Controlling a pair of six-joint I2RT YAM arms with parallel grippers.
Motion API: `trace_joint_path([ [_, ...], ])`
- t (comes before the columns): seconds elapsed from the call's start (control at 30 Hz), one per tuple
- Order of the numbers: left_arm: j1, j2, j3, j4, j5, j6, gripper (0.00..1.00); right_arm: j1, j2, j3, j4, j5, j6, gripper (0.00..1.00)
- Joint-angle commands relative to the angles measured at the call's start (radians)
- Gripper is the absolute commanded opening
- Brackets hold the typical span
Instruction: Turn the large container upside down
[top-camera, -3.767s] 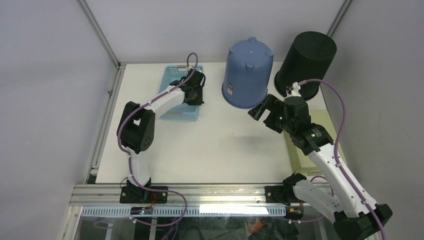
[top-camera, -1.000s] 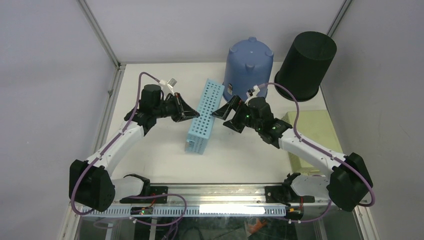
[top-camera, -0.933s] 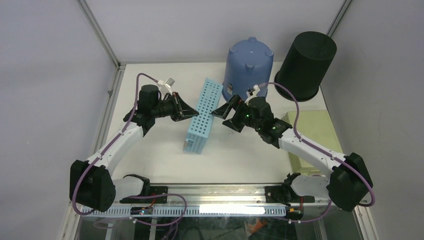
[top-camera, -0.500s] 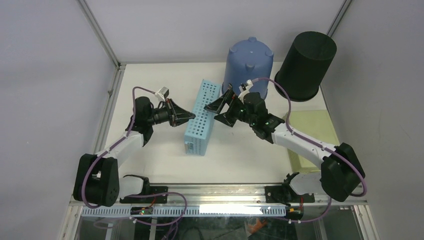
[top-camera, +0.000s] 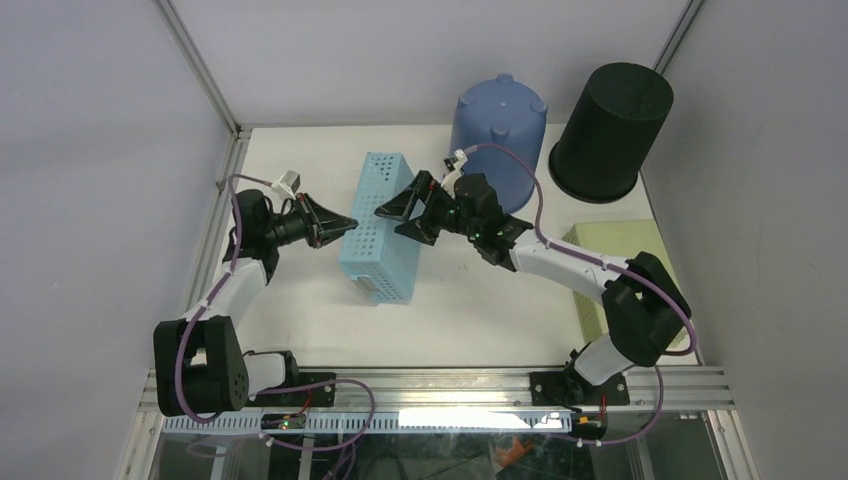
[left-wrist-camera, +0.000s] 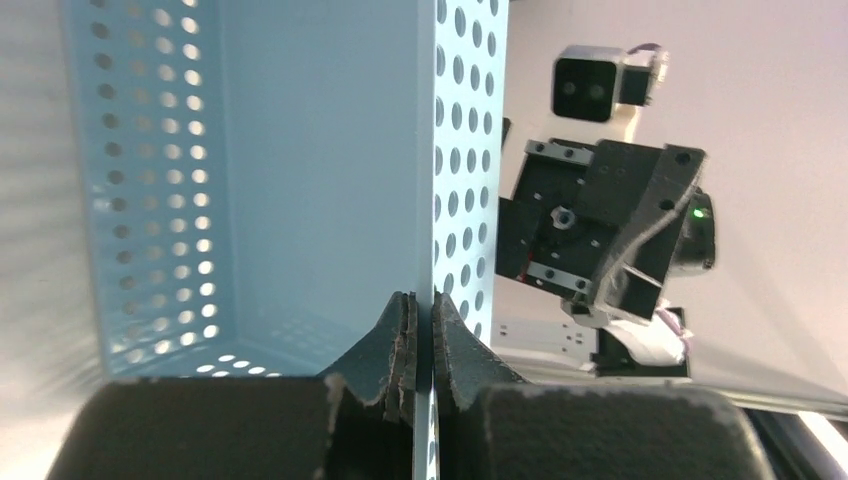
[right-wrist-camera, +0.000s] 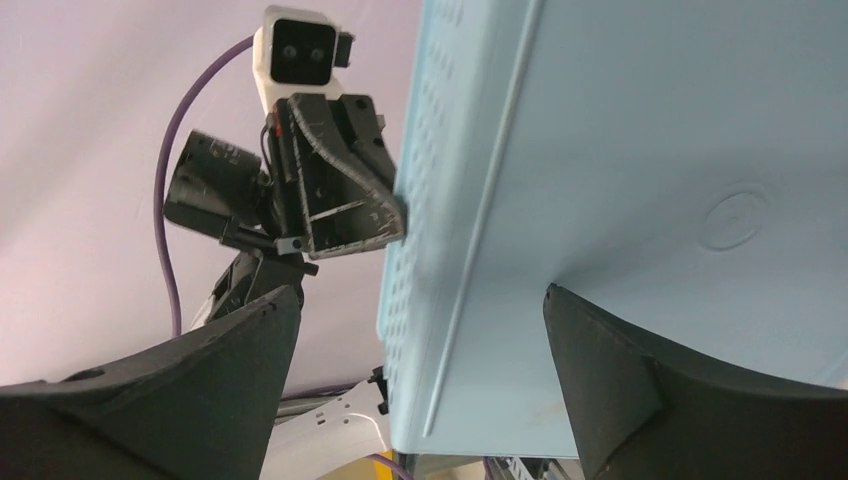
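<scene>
The large container (top-camera: 378, 232) is a light blue perforated basket, tipped on its side at mid table with its solid bottom turned up and to the right. My left gripper (top-camera: 350, 222) is shut on its long wall from the left. In the left wrist view the fingertips (left-wrist-camera: 402, 325) pinch the wall's rim, with the basket's hollow inside (left-wrist-camera: 300, 160) to their left. My right gripper (top-camera: 397, 218) stands open at the basket's bottom. In the right wrist view the bottom (right-wrist-camera: 660, 200) fills the space between the spread fingers (right-wrist-camera: 620, 380), and nothing is gripped.
An upside-down blue bucket (top-camera: 500, 135) and an upside-down black bin (top-camera: 610, 130) stand at the back right, just behind the right arm. A pale green upside-down bin (top-camera: 600, 255) lies at the right edge. A metal frame rail (top-camera: 215, 210) runs along the table's left side.
The basket has tipped up from lying flat onto its side, its bottom now facing right. The left gripper drew back leftward with the wall; the right gripper followed left against the bottom.
</scene>
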Motion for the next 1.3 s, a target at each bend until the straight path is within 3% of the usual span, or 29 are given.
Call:
trace_joint_path([
  [0.0,0.055,-0.005,0.112,-0.390,-0.099,0.340,0.00,0.051,0.064,0.112,0.099,-0.055,0.000,0.96],
  [0.1,0.076,0.012,0.173,-0.567,-0.228,0.474,0.00,0.066,0.100,0.141,0.098,-0.068,0.002,0.96],
  [0.23,0.076,0.028,0.201,-0.625,-0.360,0.534,0.00,0.067,0.084,0.148,0.049,-0.061,-0.020,0.96],
  [0.4,0.077,0.031,0.229,-0.636,-0.531,0.541,0.04,0.065,-0.003,0.167,-0.197,0.064,-0.160,0.96],
  [0.5,0.077,0.052,0.269,-0.658,-0.646,0.564,0.12,0.065,-0.078,0.141,-0.313,0.139,-0.210,0.96],
  [0.63,0.077,0.100,0.340,-0.696,-0.710,0.605,0.46,0.065,-0.185,0.073,-0.405,0.218,-0.230,0.97],
  [0.8,0.078,0.114,0.386,-0.698,-0.693,0.601,0.49,0.056,-0.287,0.015,-0.501,0.296,-0.239,0.97],
  [0.97,0.064,0.020,0.439,-0.723,-0.778,0.631,0.55,0.039,-0.364,0.026,-0.648,0.397,-0.266,0.97],
  [1.03,-0.025,-0.023,0.485,-0.771,-0.901,0.677,0.59,0.035,-0.389,0.045,-0.713,0.446,-0.307,0.97],
  [1.13,-0.265,-0.058,0.552,-0.842,-1.114,0.729,0.67,0.030,-0.424,0.073,-0.803,0.535,-0.341,0.98],
  [1.27,-0.482,-0.078,0.545,-0.904,-1.207,0.696,0.68,0.018,-0.464,0.097,-0.897,0.630,-0.361,0.98],
])
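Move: The left hand, its fingers shut, holds the upper left rim of the blue basket, which leans on its side with its bottom towards the right hand. The basket is to come down on table about 4 cm ahead of that hand, 2 cm left and 15 cm below. From the open right hand the basket's middle is some 2 cm ahead, 2 cm left and 12 cm down; the blue bucket stands roughly 22 cm ahead and 21 cm right, the black bucket about 24 cm ahead and 47 cm right. Leftward and somewhat forward, the left hand draws the basket's rim over, then drops about 8 cm, fingers rolling downward some 40 degrees and opening to let go; it then rises and swings back right over the basket. The open right hand first follows left about 3.5 cm, pushing against the basket's bottom side, then withdraws right nearly 18 cm and slightly back. ##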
